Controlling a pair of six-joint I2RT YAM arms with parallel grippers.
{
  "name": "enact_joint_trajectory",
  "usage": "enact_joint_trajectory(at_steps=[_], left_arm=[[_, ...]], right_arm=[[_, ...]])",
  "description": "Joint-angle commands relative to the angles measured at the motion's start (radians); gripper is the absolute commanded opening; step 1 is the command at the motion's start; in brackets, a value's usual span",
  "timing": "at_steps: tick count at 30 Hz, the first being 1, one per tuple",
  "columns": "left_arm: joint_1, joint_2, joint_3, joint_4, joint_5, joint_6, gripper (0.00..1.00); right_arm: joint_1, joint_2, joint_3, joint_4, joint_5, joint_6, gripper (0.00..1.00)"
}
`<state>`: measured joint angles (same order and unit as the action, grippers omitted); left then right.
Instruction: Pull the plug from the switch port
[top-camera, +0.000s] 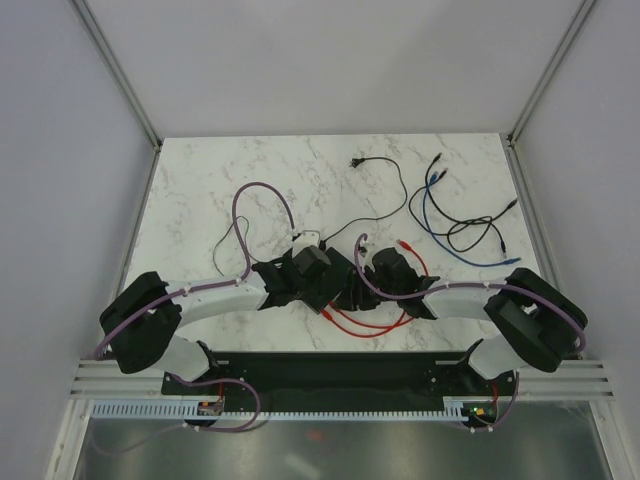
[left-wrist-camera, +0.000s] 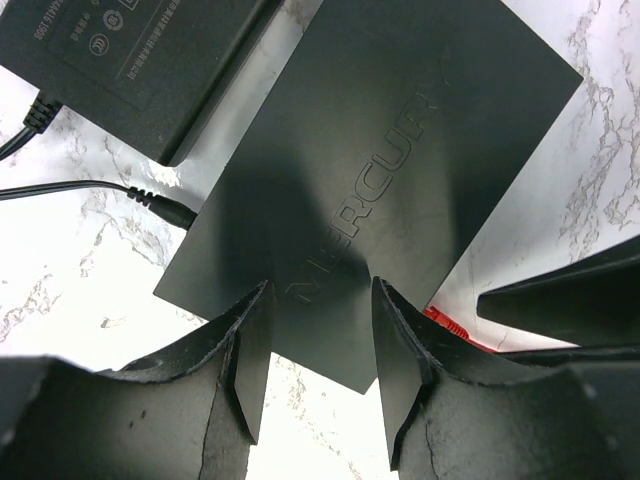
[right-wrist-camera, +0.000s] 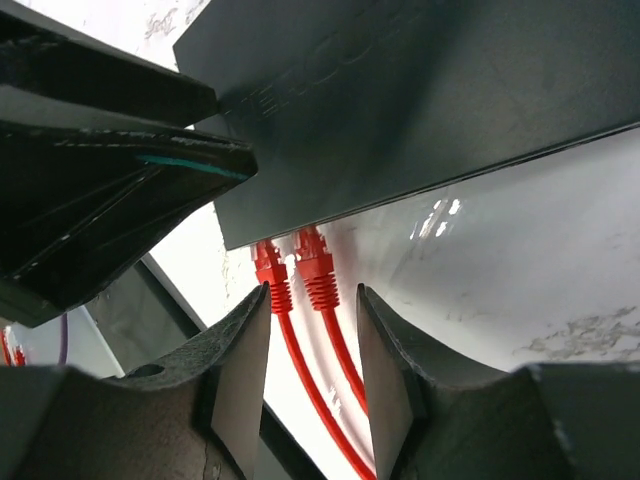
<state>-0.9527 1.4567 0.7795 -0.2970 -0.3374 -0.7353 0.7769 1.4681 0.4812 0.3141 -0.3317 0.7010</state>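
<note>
The switch (left-wrist-camera: 380, 170) is a flat matte-black box lying on the marble table (left-wrist-camera: 60, 280). My left gripper (left-wrist-camera: 322, 290) stands open, its fingertips over the switch's near corner, which shows in the gap between them. In the right wrist view two red plugs (right-wrist-camera: 268, 268) (right-wrist-camera: 315, 262) sit side by side in ports on the switch's edge (right-wrist-camera: 420, 120). My right gripper (right-wrist-camera: 313, 292) is open around both plugs. Its left finger (right-wrist-camera: 240, 350) is against the left plug's boot, while its right finger (right-wrist-camera: 385, 350) stands apart from the other plug. From the top view the arms hide part of the switch.
A smaller black box (left-wrist-camera: 130, 60) with a thin cord lies beside the switch. A black barrel plug (left-wrist-camera: 165, 208) enters the switch's side. Red cables (top-camera: 370, 322) loop toward the arm bases. A blue cable (top-camera: 450, 235) and a black cord (top-camera: 385, 180) lie at the back right.
</note>
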Motion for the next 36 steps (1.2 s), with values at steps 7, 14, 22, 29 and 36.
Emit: enact_joint_trajectory(at_steps=[7,14,22,29,36], left_arm=[[0.003,0.010,-0.011,0.035,0.034,0.011,0.50],[0.003,0.008,-0.014,0.036,0.035,0.014,0.50],[0.003,0.005,-0.016,0.038,0.037,0.016,0.50],[0.003,0.019,-0.008,0.036,0.041,0.022,0.50],[0.003,0.054,0.021,0.019,0.046,0.028,0.50]], right_arm=[[0.004,0.073,0.033,0.123,0.016,0.022,0.45],[0.010,0.121,0.040,0.154,0.011,0.031,0.41],[0.010,0.156,0.039,0.187,0.026,0.060,0.35],[0.010,0.185,0.091,0.045,0.033,0.008,0.00],[0.012,0.184,0.125,-0.159,0.020,-0.141,0.00]])
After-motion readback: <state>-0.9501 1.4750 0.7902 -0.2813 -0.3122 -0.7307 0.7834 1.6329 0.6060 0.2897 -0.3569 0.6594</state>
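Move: The red plug to grip, the farther of the two red ones on the switch's near right edge, sits about 1 cm ahead of the right hand, 2 cm to its left and 2 cm below. Its red neighbour is some 1 cm nearer the base and 2 cm farther left, and the switch's middle lies roughly 7 cm ahead and 4 cm left of the hand. From the left hand, that plug is about 3 cm back, 4 cm right and 2 cm lower. The right hand, its fingers pointing left and down, eases about 3 cm left, down and slightly forward until the half-open fingertips stand on either side of the farther red plug close against the switch's edge, then closes them almost fully and pinches it, the wrist just beginning to turn a few degrees at the end. Meanwhile the left hand stays practically in place with its half-open fingertips down on the switch's top, drifting less than 1 cm to the right. ##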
